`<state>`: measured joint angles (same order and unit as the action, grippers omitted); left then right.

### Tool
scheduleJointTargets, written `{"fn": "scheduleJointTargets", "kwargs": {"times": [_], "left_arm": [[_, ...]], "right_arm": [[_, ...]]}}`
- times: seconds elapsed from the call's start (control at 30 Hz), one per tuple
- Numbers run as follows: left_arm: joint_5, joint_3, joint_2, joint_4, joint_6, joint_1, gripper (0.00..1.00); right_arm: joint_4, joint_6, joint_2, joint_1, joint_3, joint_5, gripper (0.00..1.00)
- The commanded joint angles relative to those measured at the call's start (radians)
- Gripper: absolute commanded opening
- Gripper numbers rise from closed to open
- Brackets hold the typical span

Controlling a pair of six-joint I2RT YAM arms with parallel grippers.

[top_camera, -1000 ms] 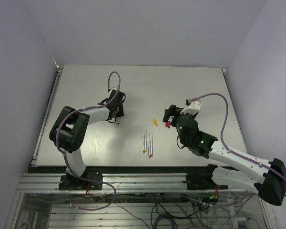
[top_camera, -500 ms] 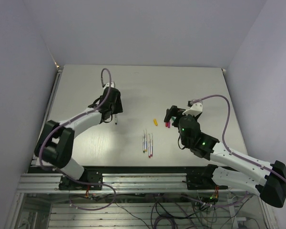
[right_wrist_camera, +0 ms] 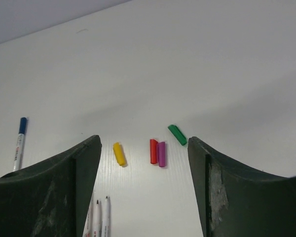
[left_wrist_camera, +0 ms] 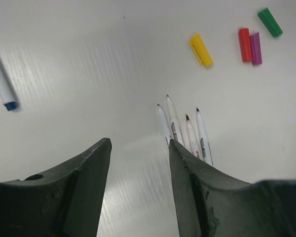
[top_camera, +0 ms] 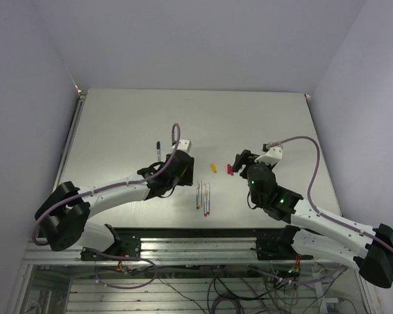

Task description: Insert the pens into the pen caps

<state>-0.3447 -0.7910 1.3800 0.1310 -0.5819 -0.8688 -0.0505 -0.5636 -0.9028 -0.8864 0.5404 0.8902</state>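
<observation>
Several uncapped pens (left_wrist_camera: 187, 131) lie side by side just beyond my left gripper (left_wrist_camera: 139, 148), which is open with nothing between its fingers; from above they are pens (top_camera: 202, 195) right of the left gripper (top_camera: 185, 175). Another pen (top_camera: 158, 149) with a blue cap on it (left_wrist_camera: 11, 105) lies apart to the left. The yellow cap (right_wrist_camera: 119, 153), red cap (right_wrist_camera: 153, 151), magenta cap (right_wrist_camera: 161, 153) and green cap (right_wrist_camera: 177, 134) lie on the table ahead of my open, empty right gripper (right_wrist_camera: 144, 143). Red and magenta touch. From above, the right gripper (top_camera: 241, 160) hides the green cap.
The white table (top_camera: 118, 118) runs to a metal rail (top_camera: 183, 245) at its near edge, with walls at the left, back and right. The yellow cap (top_camera: 213, 167) lies between the two grippers.
The left arm has let go of the blue-capped pen and swung right, toward the row of pens. The right gripper has shifted slightly, its jaws a little narrower.
</observation>
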Motion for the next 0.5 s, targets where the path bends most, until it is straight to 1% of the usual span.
{"fn": "scheduleJointTargets", "kwargs": {"times": [0.0,0.13,0.3,0.47], "left_arm": [[-0.032,0.014,0.019,-0.005,-0.056,-0.038,0.60],[-0.040,-0.006,0.084,0.015,-0.075,-0.086,0.60],[-0.066,-0.045,0.150,0.041,-0.098,-0.157,0.59],[-0.110,-0.095,0.201,0.105,-0.131,-0.216,0.58]], "right_arm": [[0.086,-0.107,0.038,0.002,-0.032,0.074,0.69],[0.164,-0.192,0.079,0.002,-0.049,0.093,0.70],[0.213,-0.251,0.119,0.001,-0.073,0.075,0.71],[0.245,-0.304,0.146,0.002,-0.101,0.080,0.72]]}}
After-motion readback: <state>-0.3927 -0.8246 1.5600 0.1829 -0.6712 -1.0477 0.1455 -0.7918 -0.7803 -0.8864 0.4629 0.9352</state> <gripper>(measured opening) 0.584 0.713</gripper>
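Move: The green-ended pen, leftmost of the four uncapped pens, lies about 7 cm to the right of the left hand, 2 cm back and some 9 cm below. The other three lie beside it, centred about 3 cm farther right and 1 cm nearer. From that hand the yellow cap is about 9 cm ahead and 14 cm right; the finished blue-capped pen is 14 cm ahead and 10 cm left. From the right hand, the green-ended pen lies about 17 cm left, 3 cm back and 19 cm below. The row of uncapped pens, its green-ended side first, is what the left hand sinks towards: down over 5 cm, with about as much back and some 3 cm to the right, its wrist tilting slightly further down and the empty fingers staying open, short of any touch. The empty right hand, also open, eases down, right and back, about 5 cm in all. ##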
